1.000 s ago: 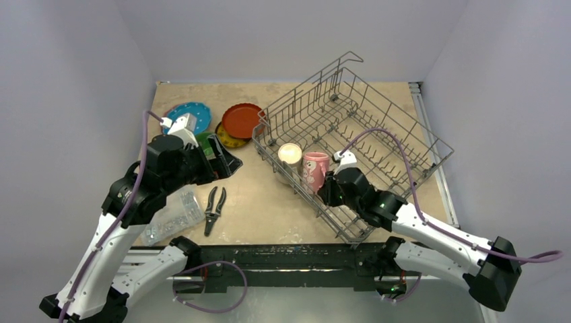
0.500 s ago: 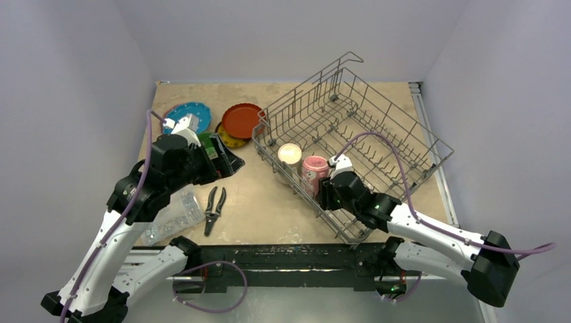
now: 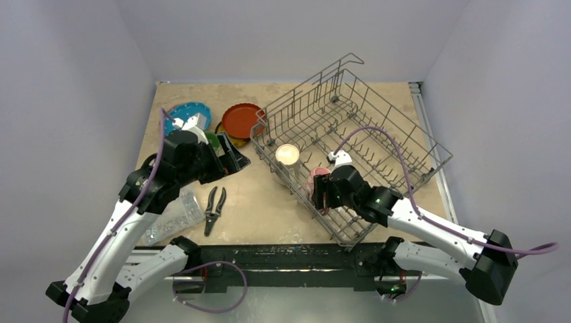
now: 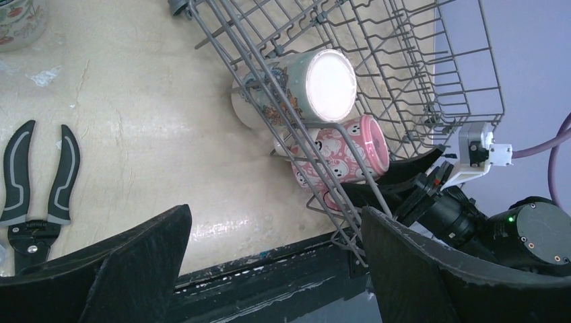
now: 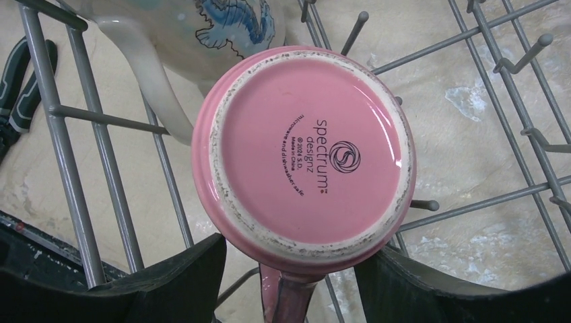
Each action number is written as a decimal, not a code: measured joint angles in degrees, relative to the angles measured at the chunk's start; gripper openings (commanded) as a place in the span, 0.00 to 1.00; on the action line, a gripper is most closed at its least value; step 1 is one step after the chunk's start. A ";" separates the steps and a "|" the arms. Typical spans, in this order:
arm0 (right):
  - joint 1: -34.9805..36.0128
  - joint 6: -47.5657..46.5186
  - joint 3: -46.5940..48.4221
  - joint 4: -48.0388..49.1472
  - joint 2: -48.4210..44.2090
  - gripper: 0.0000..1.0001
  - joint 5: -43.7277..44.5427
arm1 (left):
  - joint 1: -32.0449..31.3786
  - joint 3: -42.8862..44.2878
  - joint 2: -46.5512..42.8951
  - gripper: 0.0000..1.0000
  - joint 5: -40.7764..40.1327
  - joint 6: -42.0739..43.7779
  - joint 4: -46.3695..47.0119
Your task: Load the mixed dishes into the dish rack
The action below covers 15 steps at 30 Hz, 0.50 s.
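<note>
The grey wire dish rack [image 3: 402, 110] sits at the right of the table. Two mugs lie in its near-left corner: a cream mug [image 3: 287, 156] and beside it a pink mug [image 3: 320, 176]. In the right wrist view the pink mug [image 5: 303, 155] shows its base, its handle pointing down between my right gripper's [image 5: 289, 282] fingers. These stand open, apart from the handle. My right gripper [image 3: 322, 192] hangs over the rack's near edge. My left gripper [image 3: 229, 158] is open and holds nothing, left of the rack; its view shows the pink mug [image 4: 343, 158] and the cream mug [image 4: 303, 87] through the wires.
A blue plate [image 3: 188, 110], a red-orange plate [image 3: 241, 120] and a partly hidden yellow plate [image 3: 229, 140] lie at the back left. Black-handled pliers [image 3: 214, 208] and a clear plastic box [image 3: 172, 214] sit near the front left. A floral cup [image 4: 17, 20] stands left of the rack.
My right gripper has opened and let go of the pink mug, which now rests lower in the rack. My left arm has barely moved.
</note>
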 measured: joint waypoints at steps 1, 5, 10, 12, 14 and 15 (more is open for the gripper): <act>-0.02 -0.07 0.13 0.02 0.26 0.66 -0.20 | 0.00 0.00 0.00 0.96 -0.02 -0.15 0.00; -0.07 -0.17 0.20 0.98 1.22 0.58 -1.38 | 0.00 0.00 -0.17 0.95 -0.07 -0.44 -0.33; 0.15 -0.02 0.74 2.69 5.14 0.29 -2.97 | 0.00 0.00 -1.27 0.95 -0.28 -1.84 -1.29; 0.59 0.02 1.33 2.45 6.93 0.12 -3.34 | 0.00 -0.33 -2.38 0.95 -0.50 -2.56 -1.22; 0.92 0.76 2.19 1.55 8.59 0.01 -3.32 | 0.00 -1.05 -3.82 0.95 -0.74 -3.28 -1.51; 1.05 0.07 2.58 1.16 8.87 0.00 -3.04 | 0.00 -1.46 -4.61 0.95 -0.85 -3.52 -1.77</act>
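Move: The pink mug stands base-up in the rack, its middle about 4 cm ahead of the right hand, 3 cm to its left and some 2 cm lower, its handle facing the half-open fingers. The upturned beige mug is roughly 9 cm ahead and 11 cm to the left, and the rack's side rail passes about 5 cm to the left. From the left hand the pink mug lies about 23 cm to the right, 3 cm ahead and 18 cm below. The right fingers close on the pink mug's handle, pinching it anew, while the hand works about 2 cm to the left and 2 cm down, against mug and rack, tipping slightly further down. Most of the closing comes late. Meanwhile the empty left hand, still wide open, eases back and a little left, away from the mugs, by some 2 cm. ##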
